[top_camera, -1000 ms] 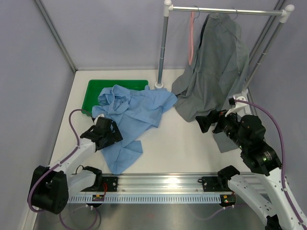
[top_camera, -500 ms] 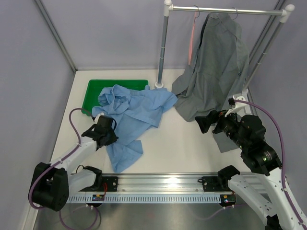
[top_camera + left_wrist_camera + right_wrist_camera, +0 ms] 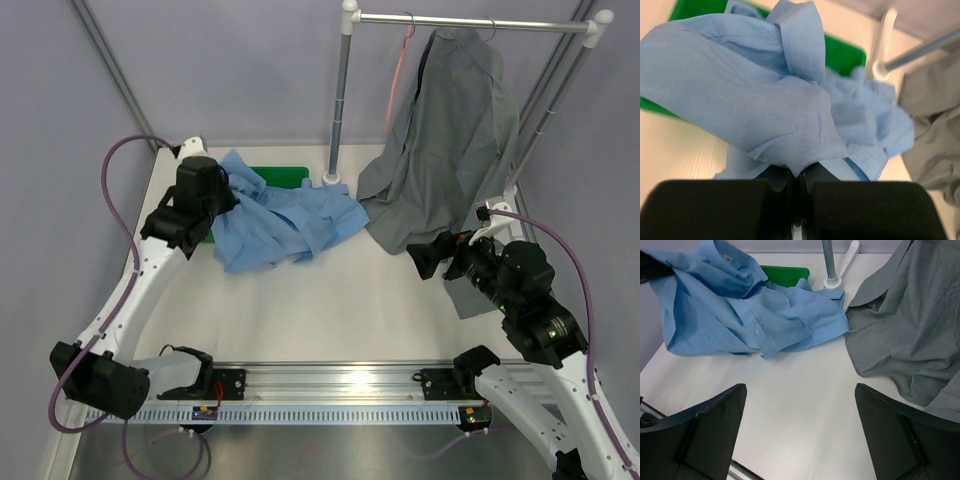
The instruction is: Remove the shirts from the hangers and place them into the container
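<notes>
My left gripper (image 3: 218, 188) is shut on a fold of the light blue shirt (image 3: 285, 215) and holds it up over the left end of the green container (image 3: 282, 177). In the left wrist view the cloth (image 3: 765, 105) is pinched between the closed fingers (image 3: 795, 176), with the container (image 3: 846, 52) behind it. The rest of the blue shirt trails onto the table to the right. The slate grey shirt (image 3: 450, 140) hangs from the rack, only its hanger's hook (image 3: 490, 24) showing. The pink hanger (image 3: 398, 75) hangs bare. My right gripper (image 3: 802, 425) is open above bare table, near the grey shirt's hem (image 3: 910, 320).
The rack's left pole (image 3: 340, 100) and its foot (image 3: 832, 282) stand just right of the container. The rack's right poles (image 3: 555, 95) slant down behind my right arm. Lavender-grey walls close in the left and back sides.
My left gripper closed on the blue shirt near the table's front left, then rose and swung back over the container, dragging the shirt away from the front of the table. The right arm stayed still.
</notes>
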Robot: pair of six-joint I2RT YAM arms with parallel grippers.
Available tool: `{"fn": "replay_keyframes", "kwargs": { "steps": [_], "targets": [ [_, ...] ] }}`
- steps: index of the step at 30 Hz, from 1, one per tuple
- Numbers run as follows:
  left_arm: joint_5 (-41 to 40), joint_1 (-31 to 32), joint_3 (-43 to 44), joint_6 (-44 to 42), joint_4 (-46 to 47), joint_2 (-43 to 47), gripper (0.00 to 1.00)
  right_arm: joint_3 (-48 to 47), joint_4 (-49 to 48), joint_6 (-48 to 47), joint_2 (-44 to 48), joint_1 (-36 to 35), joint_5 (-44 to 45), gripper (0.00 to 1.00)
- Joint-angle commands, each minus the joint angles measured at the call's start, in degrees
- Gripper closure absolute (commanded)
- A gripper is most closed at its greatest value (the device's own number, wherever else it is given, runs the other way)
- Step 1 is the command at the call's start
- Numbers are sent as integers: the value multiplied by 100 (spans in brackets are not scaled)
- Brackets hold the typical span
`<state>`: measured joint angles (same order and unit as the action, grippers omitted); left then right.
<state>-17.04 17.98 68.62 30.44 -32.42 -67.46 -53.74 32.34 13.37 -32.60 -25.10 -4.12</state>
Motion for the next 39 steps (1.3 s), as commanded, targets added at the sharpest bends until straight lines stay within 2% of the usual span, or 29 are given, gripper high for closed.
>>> {"fn": "replay_keyframes", "kwargs": {
  "steps": [1,7,12,17,23,26,27,29,30,31,34,39],
  "targets": [
    [-571,13,834,-556,455,-617,100,21,-219,-1,87,14,-45,1],
    [-661,-127,1356,-636,877,-1855,100,30,-228,-9,105,14,-27,1],
    [-503,-391,1531,-259,870,-3050,100,39,-210,-9,26,14,-80,1],
    [-142,-602,1523,111,597,-3755,100,39,-202,-9,8,14,-45,0],
    [69,-1015,1250,209,553,-4196,99,39,-219,-9,-62,14,-80,1],
    [157,-1209,1189,139,509,-4319,84,47,-245,-1,-106,14,-115,1],
    [174,-1270,1163,103,509,-4284,71,47,-245,-1,-115,14,-115,1],
    [210,-1305,1154,16,465,-4197,54,47,-237,-9,-115,14,-115,1],
    [210,-1306,1145,-28,465,-4127,38,47,-237,-1,-115,14,-115,1],
    [210,-1306,1136,-64,465,-3935,31,47,-245,-9,-106,14,-115,0],
    [201,-1306,1145,-187,456,-3452,15,47,-246,-9,-106,14,-133,1],
    [218,-1279,1180,-301,316,-2756,5,65,-272,8,-115,14,-177,1]
  ]
}}
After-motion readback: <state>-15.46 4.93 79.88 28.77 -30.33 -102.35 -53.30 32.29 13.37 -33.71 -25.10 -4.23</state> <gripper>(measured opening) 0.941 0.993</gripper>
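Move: The green container I'm bringing the blue shirt to has its middle about 7 cm ahead of my left hand, 4 cm to its left and 22 cm below. The shirt's loose bulk lies some 6 cm ahead, 8 cm right and about 22 cm down, and the rack's near post foot about 13 cm ahead and 17 cm right at table height. From my right hand the container is roughly 20 cm ahead, 36 cm left and 27 cm below. With the blue shirt still pinched in my left hand, I swing forward about 12 cm over the green container, then plunge some 22 cm down to it, tipping my fingers about 30 degrees downward and veering roughly 7 cm left. Low down I open wide, let go of the cloth and lift back up about 5 cm. ##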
